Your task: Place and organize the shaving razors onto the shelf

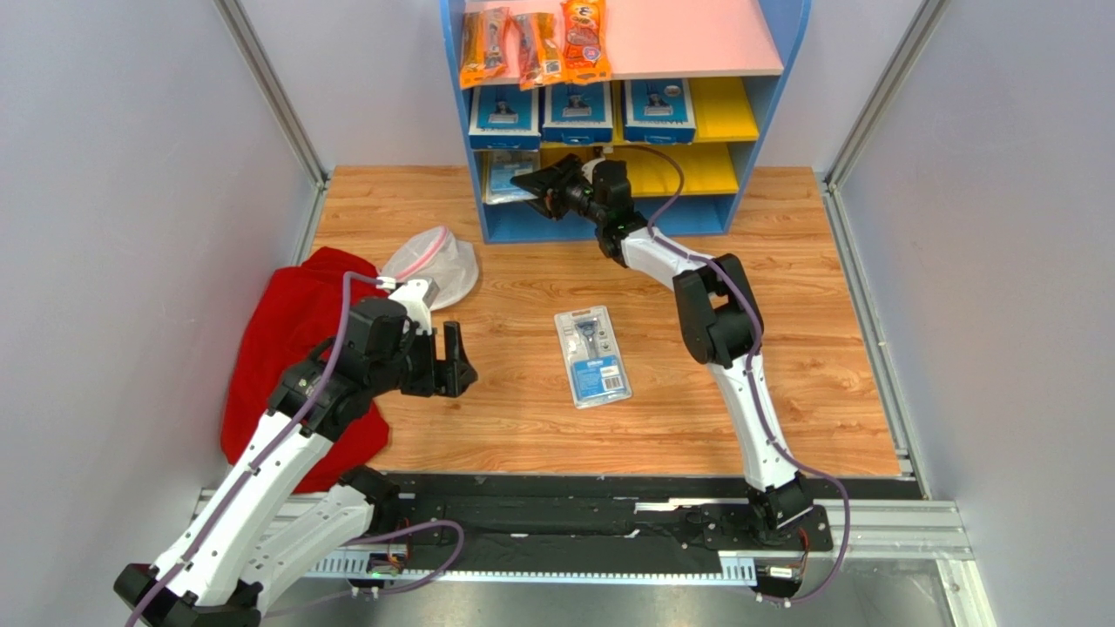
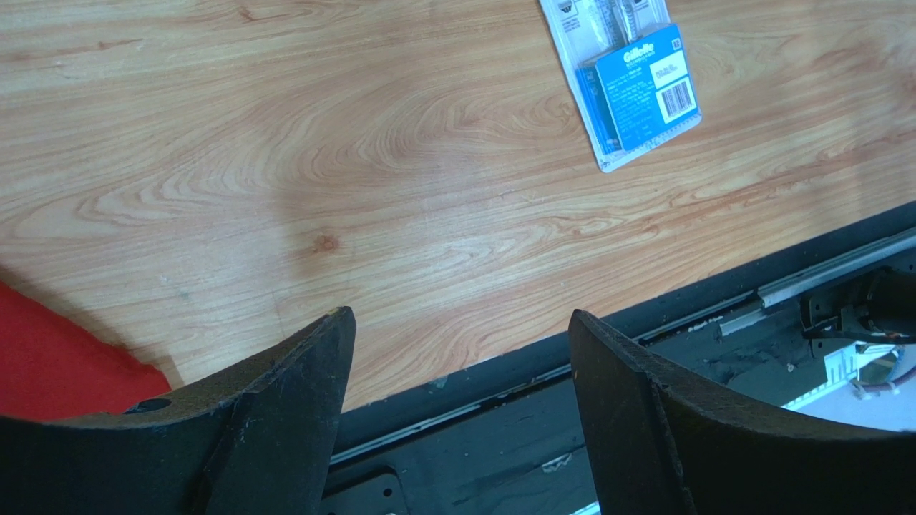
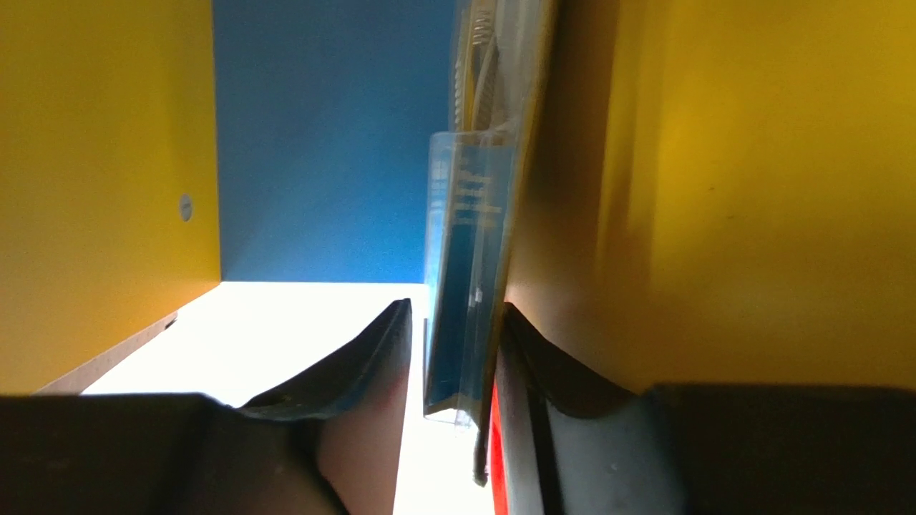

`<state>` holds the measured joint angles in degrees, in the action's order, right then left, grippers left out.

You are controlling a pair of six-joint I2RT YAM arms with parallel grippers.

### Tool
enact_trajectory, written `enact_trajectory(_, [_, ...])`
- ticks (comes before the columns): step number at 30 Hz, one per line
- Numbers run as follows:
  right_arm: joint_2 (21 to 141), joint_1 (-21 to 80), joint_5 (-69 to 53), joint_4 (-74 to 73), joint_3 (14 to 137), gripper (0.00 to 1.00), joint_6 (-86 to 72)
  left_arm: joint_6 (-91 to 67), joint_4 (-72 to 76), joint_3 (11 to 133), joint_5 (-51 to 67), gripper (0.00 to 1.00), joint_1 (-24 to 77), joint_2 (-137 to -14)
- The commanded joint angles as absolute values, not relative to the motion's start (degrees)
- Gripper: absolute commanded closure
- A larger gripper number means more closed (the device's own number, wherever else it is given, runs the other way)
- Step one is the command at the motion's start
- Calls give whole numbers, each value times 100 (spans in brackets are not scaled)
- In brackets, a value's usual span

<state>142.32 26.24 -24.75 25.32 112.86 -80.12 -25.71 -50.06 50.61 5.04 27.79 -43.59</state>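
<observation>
The shelf [image 1: 766,131] stands at the far edge, with three blue shaving razor packs [image 1: 577,110] side by side on its upper yellow board. My right gripper [image 1: 530,180] reaches into the lower compartment, where a paler pack [image 1: 504,174] stands. In the right wrist view that pack [image 3: 468,268] sits between my jaws [image 3: 454,311]. It leans on the right finger, with a gap to the left finger. Another razor pack [image 1: 592,355] lies flat on the table's middle. My left gripper [image 1: 454,370] hovers open and empty to its left, and the same pack [image 2: 629,91] shows in the left wrist view.
Three orange razor packets [image 1: 534,46] lie on the pink top board. A red cloth [image 1: 295,340] and a pale pink-rimmed bag [image 1: 439,265] lie at the left. The black base rail [image 2: 645,376] runs along the near edge. Grey walls close in both sides.
</observation>
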Motion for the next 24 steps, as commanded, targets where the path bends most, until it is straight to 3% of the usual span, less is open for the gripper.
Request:
enact_trajectory(1, [14054,2672,-2470,2663,11083,59,-7893,-2584,-4834,5062,527,19,2856,-4298])
enact_trajectory(10, [13439,2672,-2320,2628,10135,39,-7603,-2602,-4834,5054,510,19,2909,-4289])
enact_trajectory(24, [13184,2689,-2294,2391,9782,35,-7427,-2602,-4834,5054,501,20,2935,-4307])
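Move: The razor pack lies between the right hand's already parting fingers, its middle about 4 cm ahead and 2 cm to the left, about level, on the lower yellow shelf. A blue razor box stands on the shelf above, some 5 cm ahead, 3 cm left and 12 cm up; its neighbour box is 5 cm ahead and 8 cm right, as high. From the left hand that pack is about 41 cm ahead, 7 cm right, about level. Right fingers open wider as the hand backs out about 3 cm, slightly right, lower finger still touching the pack. ##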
